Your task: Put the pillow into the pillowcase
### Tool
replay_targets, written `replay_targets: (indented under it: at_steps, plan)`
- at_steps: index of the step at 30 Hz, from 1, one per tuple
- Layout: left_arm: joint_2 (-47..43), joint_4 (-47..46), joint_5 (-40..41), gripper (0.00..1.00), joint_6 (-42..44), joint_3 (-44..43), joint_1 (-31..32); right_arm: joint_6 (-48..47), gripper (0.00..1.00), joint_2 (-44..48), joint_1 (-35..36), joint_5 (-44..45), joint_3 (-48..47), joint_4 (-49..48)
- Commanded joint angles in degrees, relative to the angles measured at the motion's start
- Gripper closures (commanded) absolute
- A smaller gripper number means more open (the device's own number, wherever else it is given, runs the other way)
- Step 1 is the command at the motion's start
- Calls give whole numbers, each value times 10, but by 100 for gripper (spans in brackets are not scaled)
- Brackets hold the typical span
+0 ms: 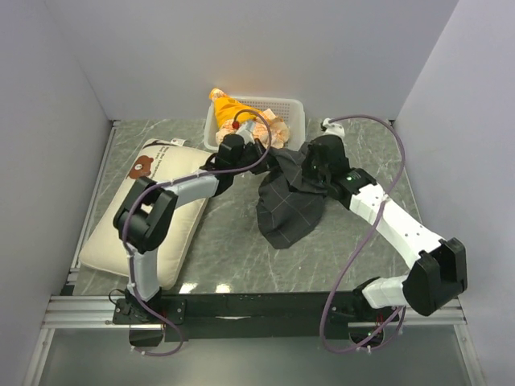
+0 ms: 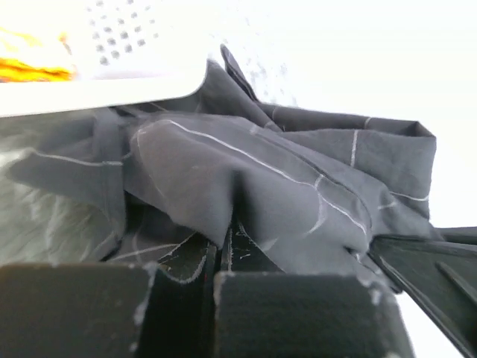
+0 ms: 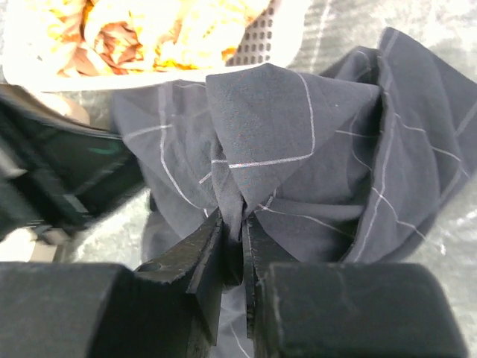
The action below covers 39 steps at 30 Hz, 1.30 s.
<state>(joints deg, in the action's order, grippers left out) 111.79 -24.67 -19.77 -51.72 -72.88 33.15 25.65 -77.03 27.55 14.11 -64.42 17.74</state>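
Observation:
The cream pillow [image 1: 153,213] with a brown bear face lies flat at the left of the table. The dark checked pillowcase [image 1: 291,201] hangs bunched in mid-table, lifted at its top edge. My left gripper [image 1: 259,151] is shut on a fold of the pillowcase [image 2: 246,186] at its upper left. My right gripper [image 1: 310,165] is shut on another fold of the pillowcase [image 3: 276,142] at its upper right. In the right wrist view cloth is pinched between my fingers [image 3: 205,253].
A white mesh basket [image 1: 290,108] with orange-and-white cloth bundles [image 1: 241,112] stands at the back, right behind both grippers. It also shows in the right wrist view [image 3: 268,45]. Grey walls close in the left, back and right.

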Motion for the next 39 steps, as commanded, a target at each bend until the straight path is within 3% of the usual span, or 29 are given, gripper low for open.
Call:
replay_targets:
  at_steps: [1,11,15,18,19,23,27,30,31,39]
  plan:
    - [-111,98,96,99,43,-6,-1,-5,78,46,-22,11,14,3]
    - [-328,233,269,99,97,42,-4,-1,69,81,-50,-10,45,-10]
    - [-363,285,278,99,123,23,-5,7,79,73,-53,-37,33,-20]
    - [-372,319,275,99,144,2,-5,13,60,62,-50,-84,40,-41]
    - [-376,325,273,99,149,-3,-5,18,44,59,-46,-92,50,-72]
    - [-399,338,291,99,159,12,-5,54,39,21,-22,-158,93,-134]
    - [-405,348,299,99,162,29,-6,59,34,7,58,-102,158,-191]
    - [-408,347,300,99,159,41,-7,70,33,27,110,-93,240,-303]
    - [-408,345,300,99,159,44,-7,71,29,29,129,-61,257,-341]
    - [-415,350,304,99,156,51,-7,215,29,-9,131,21,209,-276]
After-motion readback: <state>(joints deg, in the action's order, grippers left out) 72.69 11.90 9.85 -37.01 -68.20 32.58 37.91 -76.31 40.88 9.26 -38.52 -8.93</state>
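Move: The pillowcase is bunched up and pinched in both hands; its middle hangs some 8 cm back, 6 cm to the right and 8 cm below the left hand, and about 5 cm back, 5 cm left and 11 cm below the right. The pillow's middle lies about 37 cm left of the left hand, 13 cm back and 9 cm lower. The basket is around 13 cm ahead of the left hand, 4 cm left and 8 cm lower. The pillowcase is carried by the left hand, fingers still shut on it, some 16 cm left and as much up, a little back, towards the pillow, sinking slightly at the end as the wrist turns about 25 degrees counter-clockwise. The right hand edges right with its grip, opens and lets go, then sweeps left, down and back beside the cloth's lower part, fingers wide. ##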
